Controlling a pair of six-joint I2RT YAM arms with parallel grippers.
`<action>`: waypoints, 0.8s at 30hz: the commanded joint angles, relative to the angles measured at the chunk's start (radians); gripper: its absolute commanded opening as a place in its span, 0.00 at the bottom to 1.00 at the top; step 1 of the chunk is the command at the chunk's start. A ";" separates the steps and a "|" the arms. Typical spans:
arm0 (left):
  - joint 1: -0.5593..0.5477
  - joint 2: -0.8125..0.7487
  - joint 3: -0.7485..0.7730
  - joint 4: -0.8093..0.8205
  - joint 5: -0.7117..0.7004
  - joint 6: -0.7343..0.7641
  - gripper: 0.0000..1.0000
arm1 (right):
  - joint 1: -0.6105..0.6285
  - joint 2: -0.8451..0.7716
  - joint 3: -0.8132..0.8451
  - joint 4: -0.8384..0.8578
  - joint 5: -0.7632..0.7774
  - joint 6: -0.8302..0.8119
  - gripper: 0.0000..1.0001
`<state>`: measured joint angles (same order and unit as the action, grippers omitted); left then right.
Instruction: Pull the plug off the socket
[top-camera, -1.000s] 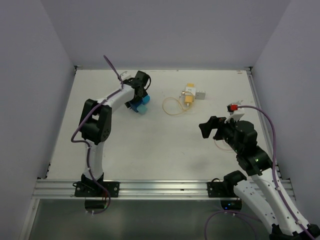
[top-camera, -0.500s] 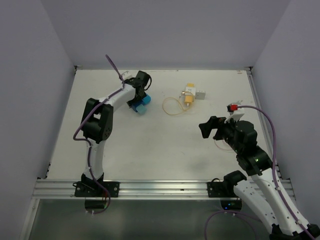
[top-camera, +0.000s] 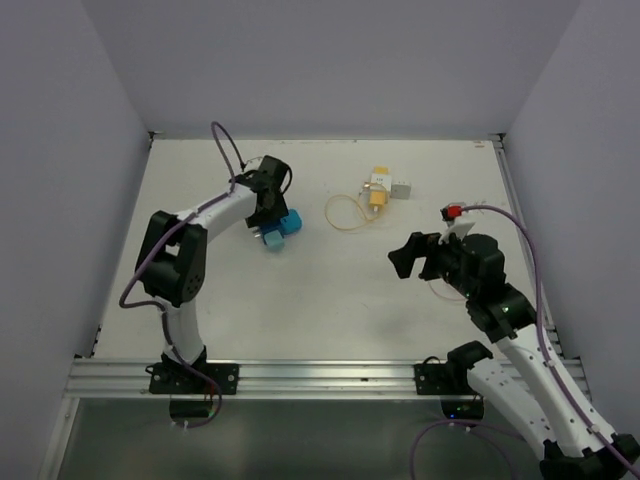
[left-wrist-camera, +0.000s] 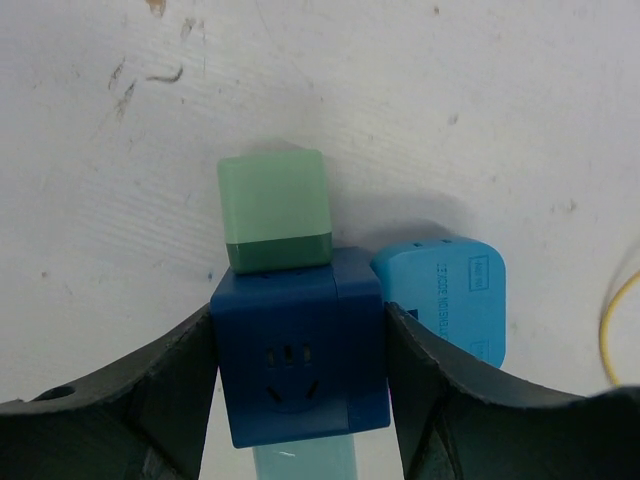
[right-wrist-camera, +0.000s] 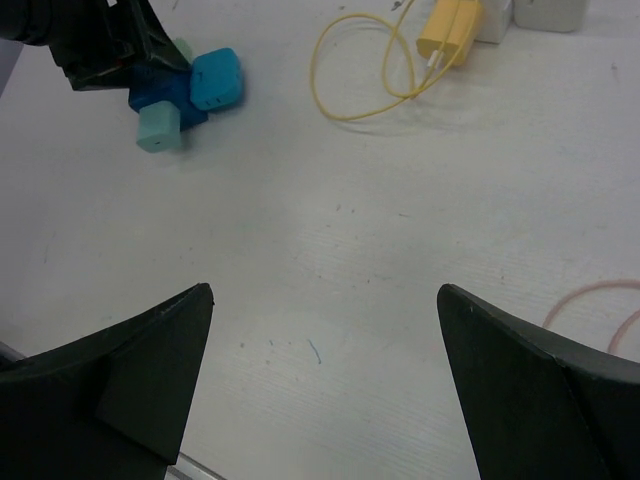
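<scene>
My left gripper (left-wrist-camera: 298, 316) is shut on the dark blue cube socket (left-wrist-camera: 297, 360), one finger against each side. Three plugs sit in the socket: a green plug (left-wrist-camera: 275, 210) on its far face, a light blue plug (left-wrist-camera: 445, 295) on its right and a pale teal plug (left-wrist-camera: 305, 462) at the near end. In the top view the left gripper (top-camera: 265, 213) holds this cluster (top-camera: 278, 230) at the table's back left. My right gripper (top-camera: 408, 258) hangs open over the middle right, far from the socket (right-wrist-camera: 160, 95), with nothing between its fingers (right-wrist-camera: 150, 350).
A yellow plug (top-camera: 376, 195) with a looped yellow cable (top-camera: 345, 212) lies at the back centre, next to a white adapter (top-camera: 400, 187). A pink rubber band (right-wrist-camera: 600, 305) lies near the right arm. Grey walls close in the table on three sides.
The left gripper has closed on the socket and swung the cluster a little toward the near left. The right gripper has drifted slightly left and stays open.
</scene>
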<state>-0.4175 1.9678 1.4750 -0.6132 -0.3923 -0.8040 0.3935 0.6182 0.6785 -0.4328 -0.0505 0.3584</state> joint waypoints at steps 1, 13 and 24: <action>-0.001 -0.159 -0.108 0.116 0.121 0.130 0.16 | 0.007 0.047 0.027 0.060 -0.133 0.004 0.99; -0.006 -0.470 -0.334 0.199 0.383 0.356 0.07 | 0.045 0.348 -0.013 0.336 -0.457 0.305 0.99; -0.007 -0.667 -0.522 0.366 0.460 0.517 0.01 | 0.231 0.651 0.064 0.621 -0.335 0.524 0.99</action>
<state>-0.4213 1.3560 0.9577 -0.3744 0.0265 -0.3630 0.5804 1.2018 0.6781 0.0559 -0.4286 0.8036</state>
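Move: Between the left fingers sits the dark blue socket; the bright blue plug sticks out about 5 cm to that hand's right, 1 cm ahead and 1 cm below. The green plug is some 3 cm ahead, 1 left and 2 above, the pale cyan one 3 back, 1 right and 2 below. From the empty right hand the blue plug lies roughly 20 cm ahead, 27 left and 16 below; the yellow cable loop stands about 13 cm right of the plug and 2 farther out. Drawing back some 10 cm and lifting about 7, the left hand keeps its grip on the socket and turns it clockwise about 35 degrees. Meanwhile the right hand, fingers wide open, sweeps left about 15 cm and sinks 5 towards the blue plug, tipping down, raising its left side and swinging counter-clockwise; it doesn't reach the plug. ##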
